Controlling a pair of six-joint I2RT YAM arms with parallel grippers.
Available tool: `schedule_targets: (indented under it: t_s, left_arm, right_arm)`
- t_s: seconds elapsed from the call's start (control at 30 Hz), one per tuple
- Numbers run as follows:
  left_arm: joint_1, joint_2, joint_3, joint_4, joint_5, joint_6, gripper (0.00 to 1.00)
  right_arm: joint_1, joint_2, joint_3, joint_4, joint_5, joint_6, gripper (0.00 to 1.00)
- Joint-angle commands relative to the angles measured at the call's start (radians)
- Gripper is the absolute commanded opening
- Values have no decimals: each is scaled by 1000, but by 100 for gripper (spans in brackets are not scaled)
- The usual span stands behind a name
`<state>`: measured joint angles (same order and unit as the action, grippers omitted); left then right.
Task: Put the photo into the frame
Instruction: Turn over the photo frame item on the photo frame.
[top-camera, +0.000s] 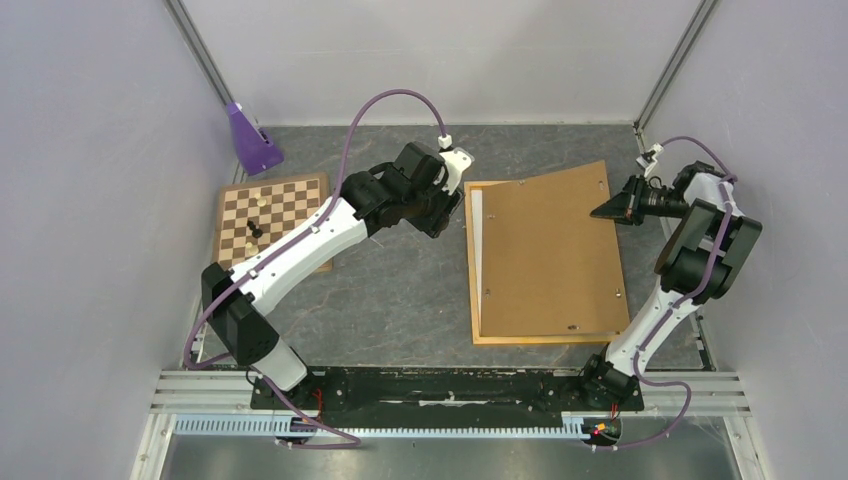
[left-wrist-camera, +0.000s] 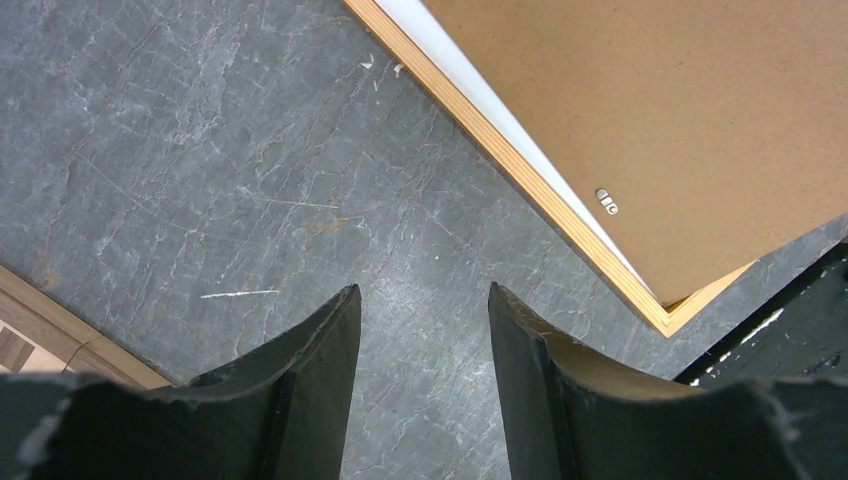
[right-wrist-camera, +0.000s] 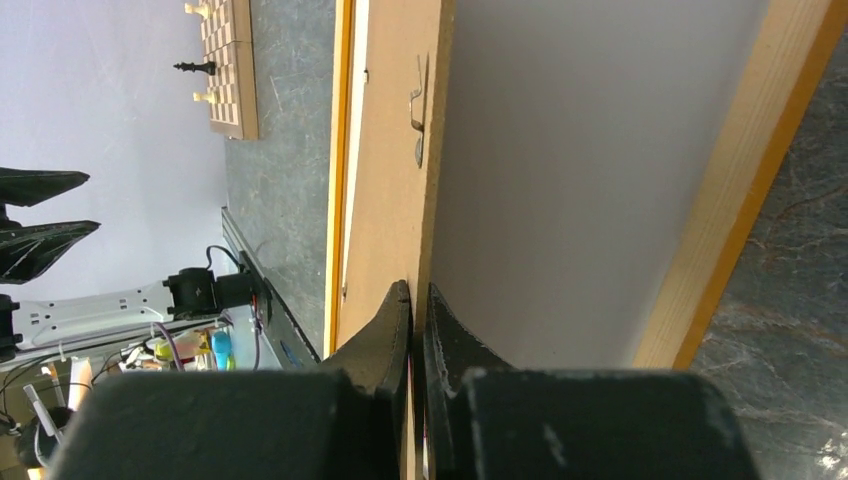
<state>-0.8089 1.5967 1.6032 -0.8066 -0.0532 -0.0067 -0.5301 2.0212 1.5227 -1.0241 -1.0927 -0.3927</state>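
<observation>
The light orange frame (top-camera: 530, 339) lies back-up on the table, right of centre. Its brown backing board (top-camera: 545, 250) rests on it askew, raised at the far right. My right gripper (top-camera: 603, 212) is shut on that raised right edge, and the right wrist view shows the fingers (right-wrist-camera: 395, 320) pinching the thin board (right-wrist-camera: 390, 150) beside the frame rail (right-wrist-camera: 740, 200). A white strip (top-camera: 477, 230) shows between the board and the left rail (left-wrist-camera: 520, 180). The photo's printed face is hidden. My left gripper (left-wrist-camera: 425, 290) hangs open over bare table left of the frame, holding nothing.
A chessboard (top-camera: 272, 220) with a few pieces lies at the left, under the left arm. A purple object (top-camera: 252, 140) stands at the back left corner. Grey walls close in both sides, and the black base rail (top-camera: 450, 385) runs along the near edge.
</observation>
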Motion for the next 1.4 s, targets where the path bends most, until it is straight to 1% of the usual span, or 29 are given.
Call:
schedule_targets:
  t_s: [0.0,0.37,0.53,0.77,0.87,1.0,1.13,1.23,1.3,1.37]
  left_arm:
    - [4,6,26,20,-13,40,56]
    - [4,17,26,17,-21,46,56]
    - [4,24,18,22,-44,48,56]
    - [9,100,-8,84,-90,17,57]
    - [23,152,-25,130,-78,-41,58]
    - [57,243,-11,163,-15,-130,60]
    - [79,318,14,177,47,-211,65]
    - [98,384,54,162,112,-268,73]
    - [112,421,72,167,153,-307,81]
    - [122,449,87,172,186,-337,84]
  right_arm:
    - [8,36,51,24,78,-144,0]
    - [44,103,101,23,108,-194,0]
    - [47,133,131,-9,103,-243,0]
    - [53,144,166,-8,96,-258,0]
    - [56,147,176,-6,91,-260,0]
    - [68,148,180,-2,99,-267,0]
    - [82,149,171,7,104,-269,0]
    - [92,147,162,16,105,-265,0]
    - [97,145,154,28,108,-257,0]
    - [99,140,137,52,112,-244,0]
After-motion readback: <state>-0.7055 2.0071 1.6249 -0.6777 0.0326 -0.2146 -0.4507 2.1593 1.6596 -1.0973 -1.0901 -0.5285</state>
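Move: The brown backing board, pinched by the right hand near the far end of its raised right edge, has its middle about 7 cm back, 8 cm left and 5 cm below that hand; the frame's middle lies some 8 cm back, 10 cm left and 11 cm below it. From the empty left hand, the frame's left rail is about 10 cm right, 1 cm ahead and 22 cm below; the board's middle is 26 cm right, 1 cm ahead and 19 cm below. The backing board stays pinched by its raised right edge while the right hand eases down, forward and left, about 2 cm each way, turning slightly counter-clockwise. After barely sinking at first, the left hand drops quickly, some 15 cm in all with 5 cm forward, towards the frame's left rail, its fingers opening wider and tipping further down. ##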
